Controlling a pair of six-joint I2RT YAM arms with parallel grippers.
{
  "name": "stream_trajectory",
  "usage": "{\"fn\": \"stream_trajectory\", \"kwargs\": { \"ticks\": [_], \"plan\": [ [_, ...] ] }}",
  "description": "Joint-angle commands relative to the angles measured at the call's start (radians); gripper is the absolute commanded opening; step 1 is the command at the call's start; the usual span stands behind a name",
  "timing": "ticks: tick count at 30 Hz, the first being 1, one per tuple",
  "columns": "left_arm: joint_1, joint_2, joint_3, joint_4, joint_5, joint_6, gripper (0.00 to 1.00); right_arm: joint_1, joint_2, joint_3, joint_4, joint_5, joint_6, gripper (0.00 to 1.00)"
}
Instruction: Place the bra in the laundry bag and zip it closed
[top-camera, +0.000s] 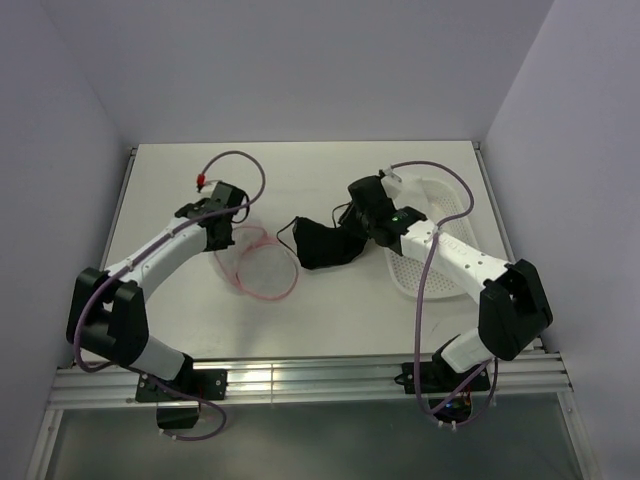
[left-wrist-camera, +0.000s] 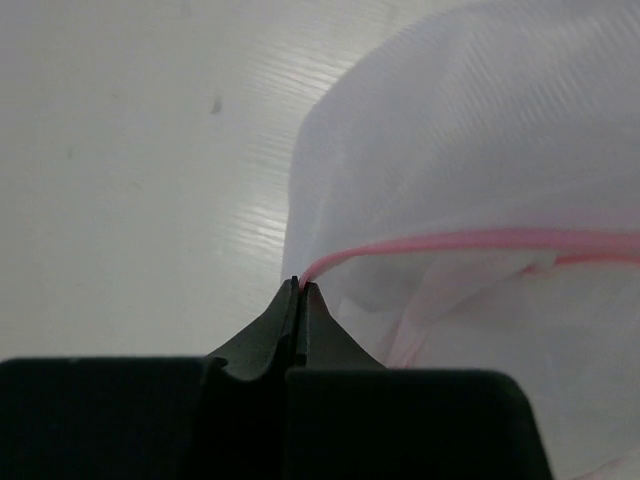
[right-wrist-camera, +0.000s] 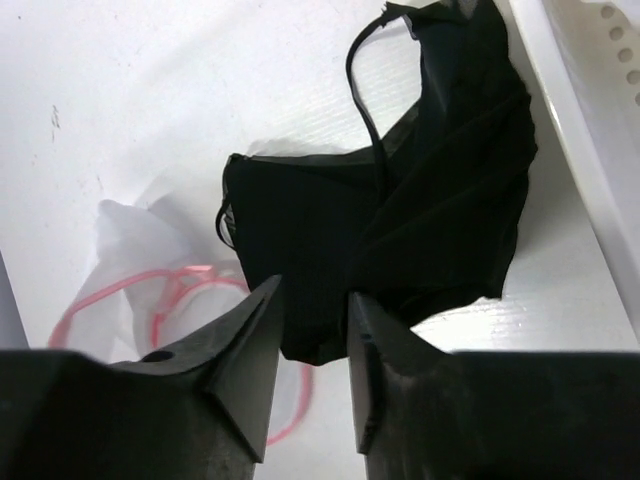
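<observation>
The black bra (top-camera: 322, 245) lies crumpled on the table between the arms, its left end beside the laundry bag (top-camera: 262, 265), a white mesh pouch with a pink rim. My left gripper (top-camera: 230, 240) is at the bag's left rim. In the left wrist view it (left-wrist-camera: 300, 284) is shut on the pink trim (left-wrist-camera: 450, 241), with the mesh (left-wrist-camera: 480, 150) bulging to the right. My right gripper (top-camera: 358, 228) hovers at the bra's right end. In the right wrist view its jaws (right-wrist-camera: 312, 295) stand apart, the bra (right-wrist-camera: 400, 220) just past them, its lower edge showing in the gap. The bag (right-wrist-camera: 130, 240) lies beyond.
A white perforated plastic basket (top-camera: 410, 270) sits at the right of the table under my right arm; its rim (right-wrist-camera: 590, 120) runs close beside the bra. Purple cables loop over both arms. Walls close in the table on three sides.
</observation>
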Motion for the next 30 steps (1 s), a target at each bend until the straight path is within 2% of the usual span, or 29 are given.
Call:
{"fn": "stream_trajectory", "kwargs": {
  "ticks": [1, 6, 7, 10, 11, 14, 18, 21, 25, 30],
  "plan": [
    [0.097, -0.079, 0.047, -0.017, -0.074, 0.024, 0.0, 0.005, -0.063, -0.026, 0.004, 0.026, -0.007, 0.42],
    [0.136, -0.125, 0.071, -0.025, -0.08, 0.018, 0.01, 0.006, -0.068, -0.043, -0.007, 0.002, -0.024, 0.54],
    [0.14, -0.13, 0.076, -0.028, -0.074, 0.018, 0.04, 0.006, -0.071, -0.046, -0.013, 0.0, -0.027, 0.56],
    [0.139, -0.154, 0.091, -0.023, -0.025, 0.013, 0.36, 0.011, -0.107, -0.087, -0.01, -0.011, -0.035, 0.61],
    [0.137, -0.165, 0.101, -0.022, -0.013, 0.012, 0.61, 0.011, -0.123, -0.104, -0.006, -0.009, -0.035, 0.62],
    [0.134, -0.2, 0.14, -0.025, 0.006, 0.009, 0.85, 0.013, -0.173, -0.173, -0.001, -0.002, -0.034, 0.65],
    [0.12, -0.231, 0.202, -0.045, 0.032, 0.004, 0.89, 0.011, -0.225, -0.255, 0.007, 0.026, -0.035, 0.68],
    [0.046, -0.236, 0.217, -0.007, 0.081, 0.0, 0.9, 0.009, -0.226, -0.269, 0.007, 0.023, -0.035, 0.68],
    [-0.085, -0.149, 0.237, 0.035, 0.134, -0.061, 0.92, 0.008, -0.196, -0.275, 0.005, 0.008, -0.024, 0.68],
    [-0.122, 0.008, 0.213, 0.18, 0.262, -0.132, 0.92, -0.009, -0.203, -0.333, 0.03, 0.011, 0.003, 0.69]
  ]
}}
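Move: The left hand already pinches the left edge of the laundry bag almost on the table. The bag's pink ring lies about 9 cm to its right and 4 cm back; the bra is some 22 cm to its right and roughly level with it. From the right hand, the bra lies just 2 cm left, 2 cm back and 5 cm below; the ring is 15 cm left and 7 cm back, the basket's middle about 14 cm right and 2 cm back, both on the table. Still pinching the rim, the left hand drags the laundry bag about 5 cm left, away from the bra, starts to rise, then opens and lets go; it climbs to some 13 cm, swings right towards the bra and begins to sink, fingers wide. The right hand, opening further, draws back about 6 cm off the bra, sinking and easing right, to bare table beside the basket. ##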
